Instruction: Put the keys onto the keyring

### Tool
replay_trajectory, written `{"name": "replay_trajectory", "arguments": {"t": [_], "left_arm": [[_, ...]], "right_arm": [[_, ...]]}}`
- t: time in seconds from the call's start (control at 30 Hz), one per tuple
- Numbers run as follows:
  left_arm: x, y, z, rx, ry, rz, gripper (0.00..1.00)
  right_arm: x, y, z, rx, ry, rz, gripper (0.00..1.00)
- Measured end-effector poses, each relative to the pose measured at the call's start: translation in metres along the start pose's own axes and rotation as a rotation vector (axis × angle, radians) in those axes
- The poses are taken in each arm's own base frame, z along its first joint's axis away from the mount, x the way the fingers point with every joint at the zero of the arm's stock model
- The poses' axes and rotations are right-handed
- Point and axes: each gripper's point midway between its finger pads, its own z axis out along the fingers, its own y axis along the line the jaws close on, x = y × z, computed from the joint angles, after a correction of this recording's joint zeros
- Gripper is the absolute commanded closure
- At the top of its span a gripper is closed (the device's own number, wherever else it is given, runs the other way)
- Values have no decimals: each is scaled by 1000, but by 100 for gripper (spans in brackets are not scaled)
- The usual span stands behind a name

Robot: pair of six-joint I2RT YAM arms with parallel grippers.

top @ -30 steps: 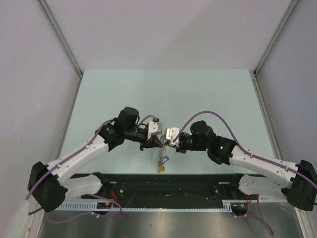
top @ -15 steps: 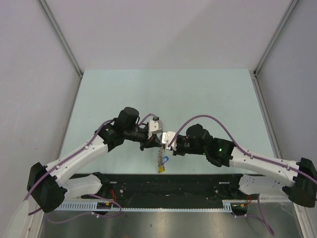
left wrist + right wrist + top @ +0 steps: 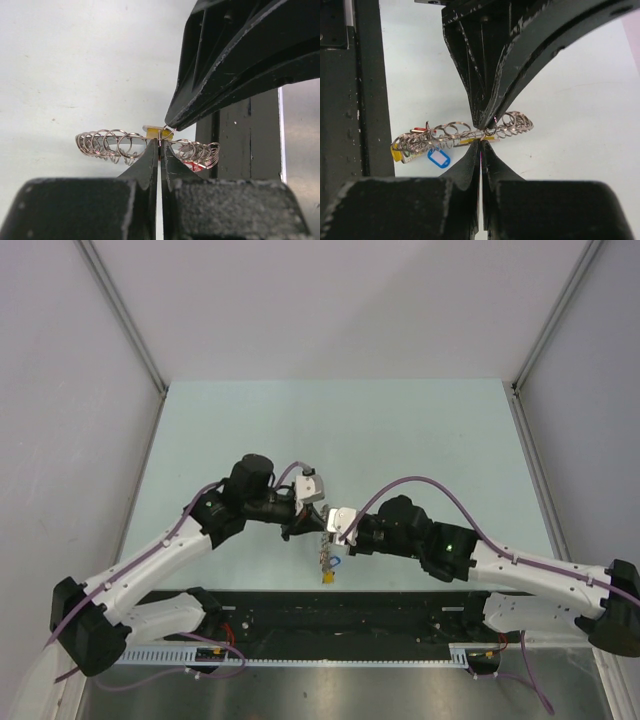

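Note:
The keyring (image 3: 450, 134) is a long bundle of small silver rings with a blue tag (image 3: 438, 158), a yellow tag (image 3: 396, 154) and a red one. In the top view it sits under the two meeting grippers (image 3: 327, 558). My left gripper (image 3: 160, 143) is shut on a thin wire of the keyring (image 3: 107, 144). My right gripper (image 3: 481, 143) comes from the opposite side, tip to tip with the left gripper (image 3: 487, 122). It is shut on the same thin wire.
A black rail (image 3: 330, 612) with cable ducts runs along the near table edge, just below the bundle. The pale green table (image 3: 340, 430) stretches back to grey walls on three sides.
Both grippers have hardly moved, staying tip to tip. The right arm has turned its gripper a little. The bundle stays in about the same place.

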Motion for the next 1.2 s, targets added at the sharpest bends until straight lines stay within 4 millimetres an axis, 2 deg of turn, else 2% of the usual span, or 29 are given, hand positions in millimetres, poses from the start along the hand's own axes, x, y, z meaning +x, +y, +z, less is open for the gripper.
{"name": "replay_trajectory", "arguments": {"t": [0.23,0.5,0.6,0.73,1.07,1.2], "left_arm": [[-25,-1,-14,-53,-104,30,100],[-33,-5,-20,-86,-207,28,100],[-35,-4,-19,-91,-224,23,100],[-37,-3,-20,-96,-234,31,99],[-50,-7,-20,-62,-281,76,100],[-50,-9,-20,-53,-282,77,100]], "right_arm": [[-15,-11,-7,53,-58,8,100],[-24,-13,-12,87,-132,34,100],[-24,-14,-11,98,-141,38,96],[-25,-15,-11,106,-154,41,86],[-18,-15,-9,110,-145,46,78],[-17,-20,-9,126,-147,52,72]]}}
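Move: The left fingers already pinch the keyring at the small wire join, right at their tips; from the right hand, its shut fingertips on the wire there, that join lies about 1 cm ahead, 1 cm to the left and level. The near yellow tag sits roughly 2 cm below the right fingertips, straight under them. The blue tag hangs some 4 cm back and 8 cm down from the right hand, the lower yellow tag about 6 cm back and 11 cm down, neither noticeably to the side. Tips together at the wire join, both hands lift, the left about 5 cm with its pinch on the keyring kept and its fingers levelling out by some 15 degrees, the right about 3 cm with its fingertips tilting up some 10 degrees. Once up, the right fingers part to about a quarter open and let go of the small wire loop, staying around it beside the left tips while that hand settles slightly and eases about 1 cm forward. ##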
